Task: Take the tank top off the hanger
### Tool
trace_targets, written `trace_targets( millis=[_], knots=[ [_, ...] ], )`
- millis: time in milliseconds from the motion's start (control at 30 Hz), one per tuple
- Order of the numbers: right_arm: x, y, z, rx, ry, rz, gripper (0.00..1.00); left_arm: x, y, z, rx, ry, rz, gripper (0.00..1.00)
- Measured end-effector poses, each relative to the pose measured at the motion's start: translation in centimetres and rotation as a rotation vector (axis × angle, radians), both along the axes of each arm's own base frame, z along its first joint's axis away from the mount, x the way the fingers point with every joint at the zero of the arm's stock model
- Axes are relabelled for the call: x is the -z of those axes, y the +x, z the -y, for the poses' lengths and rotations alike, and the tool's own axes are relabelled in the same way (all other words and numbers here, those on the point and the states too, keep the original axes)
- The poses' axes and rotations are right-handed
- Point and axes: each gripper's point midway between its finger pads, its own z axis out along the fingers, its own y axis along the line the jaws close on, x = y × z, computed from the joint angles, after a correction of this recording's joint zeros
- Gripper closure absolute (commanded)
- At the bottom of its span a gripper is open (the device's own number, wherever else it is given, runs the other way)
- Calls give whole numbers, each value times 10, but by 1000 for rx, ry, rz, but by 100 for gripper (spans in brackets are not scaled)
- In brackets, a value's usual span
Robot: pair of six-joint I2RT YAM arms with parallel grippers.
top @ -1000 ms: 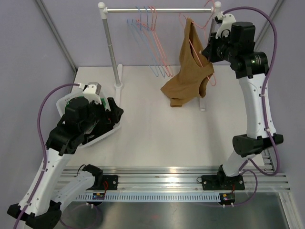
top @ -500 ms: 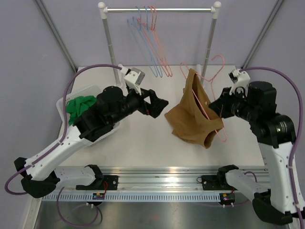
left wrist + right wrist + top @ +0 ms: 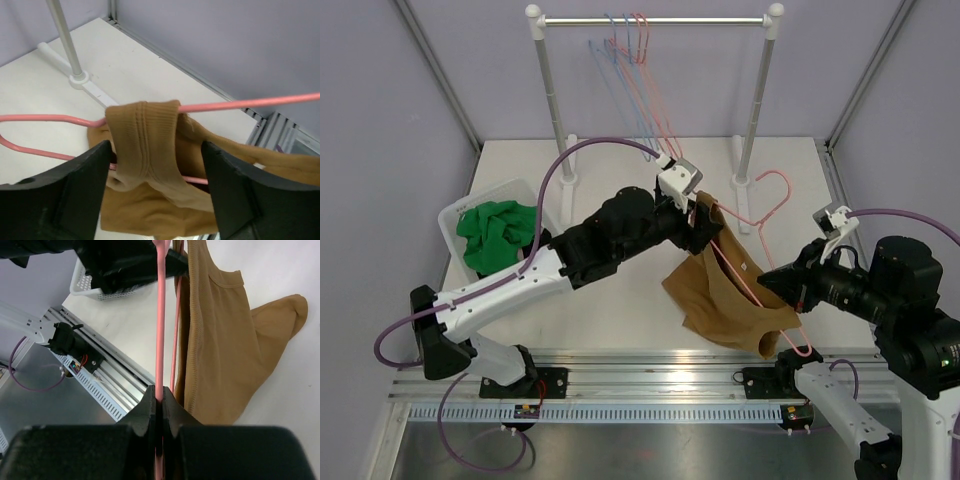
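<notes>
The tan tank top (image 3: 720, 295) hangs from a pink hanger (image 3: 775, 195) held low over the table's near right. My right gripper (image 3: 775, 283) is shut on the hanger's wire (image 3: 160, 315), with the top (image 3: 220, 340) draped beside it. My left gripper (image 3: 705, 225) reaches the top's upper end. In the left wrist view its jaws (image 3: 156, 155) stand open on either side of the ribbed shoulder strap (image 3: 145, 142), which loops over the pink wire (image 3: 250, 103). Neither finger (image 3: 75, 195) touches the strap.
A white basket (image 3: 455, 220) holding a green garment (image 3: 498, 230) sits at the left. The clothes rack (image 3: 650, 20) stands at the back with blue and pink hangers (image 3: 630, 60) on its rail. Its right post (image 3: 752, 110) rises just behind the hanger.
My right gripper took the hanger and top off the rail and brought them down toward the near right. My left arm swung from the basket to the strap, and its jaws narrowed slightly.
</notes>
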Motion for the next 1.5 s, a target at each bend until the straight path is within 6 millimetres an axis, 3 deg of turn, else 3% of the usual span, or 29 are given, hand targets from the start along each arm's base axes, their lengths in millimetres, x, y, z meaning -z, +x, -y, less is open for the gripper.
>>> trace_targets(
  millis=[133,200,233,333,467,633,800,900,967,1067,1200,1400,1500],
  knots=[
    [-1,-2,-2,-18,6,-3,100,3,11,-5,-53,21,19,81],
    [0,-3,-3,-25,6,-3,100,3,14,-7,-74,27,29,89],
    [0,-3,-3,-28,5,-3,100,3,16,-8,-83,29,33,100],
    [2,-2,-4,-34,0,-8,100,5,20,-13,-115,38,42,100],
    [8,-4,-8,-75,-19,-18,100,10,32,-35,-237,65,37,100],
    [13,-15,-18,-196,-51,0,100,16,56,-104,-486,47,-69,100],
    [7,-7,-33,-290,-62,96,100,0,47,-151,-536,-94,-171,100],
    [0,-25,-32,-358,-45,170,100,5,59,-195,-664,-110,-187,100],
    [-8,-33,-30,-388,-36,244,100,15,61,-206,-695,-96,-221,100],
    [-17,-41,-25,-398,-34,321,100,29,61,-212,-699,-68,-267,100],
    [-22,-27,-34,-381,0,344,100,38,54,-208,-611,-80,-286,100],
    [-19,26,-65,-269,245,464,100,55,12,-167,-270,-141,-289,100],
    [-34,57,-77,-209,371,564,100,79,-9,-142,-150,-82,-317,100]
  ],
)
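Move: Between the left hand's open fingers hangs the tank top's strap, about 1 cm ahead and 1 cm to the right, level with the hand. The tank top's middle lies roughly 7 cm back, 2 cm right and 8 cm below; the hanger's hook stands some 5 cm ahead and 10 cm right, a little higher. From the right hand, already gripping the pink hanger, the strap is about 11 cm ahead and 9 cm left, level. Pinching the brown strap shut between its fingers, the left hand drags it off the hanger about 21 cm left and a little forward, away from the hook, turning some 40 degrees counter-clockwise, then swings back, right and down, turning most of that back. The right hand keeps its grip on the hanger, holds almost still at first, eases back, then carries it forward and left, tipping up about 30 degrees. ##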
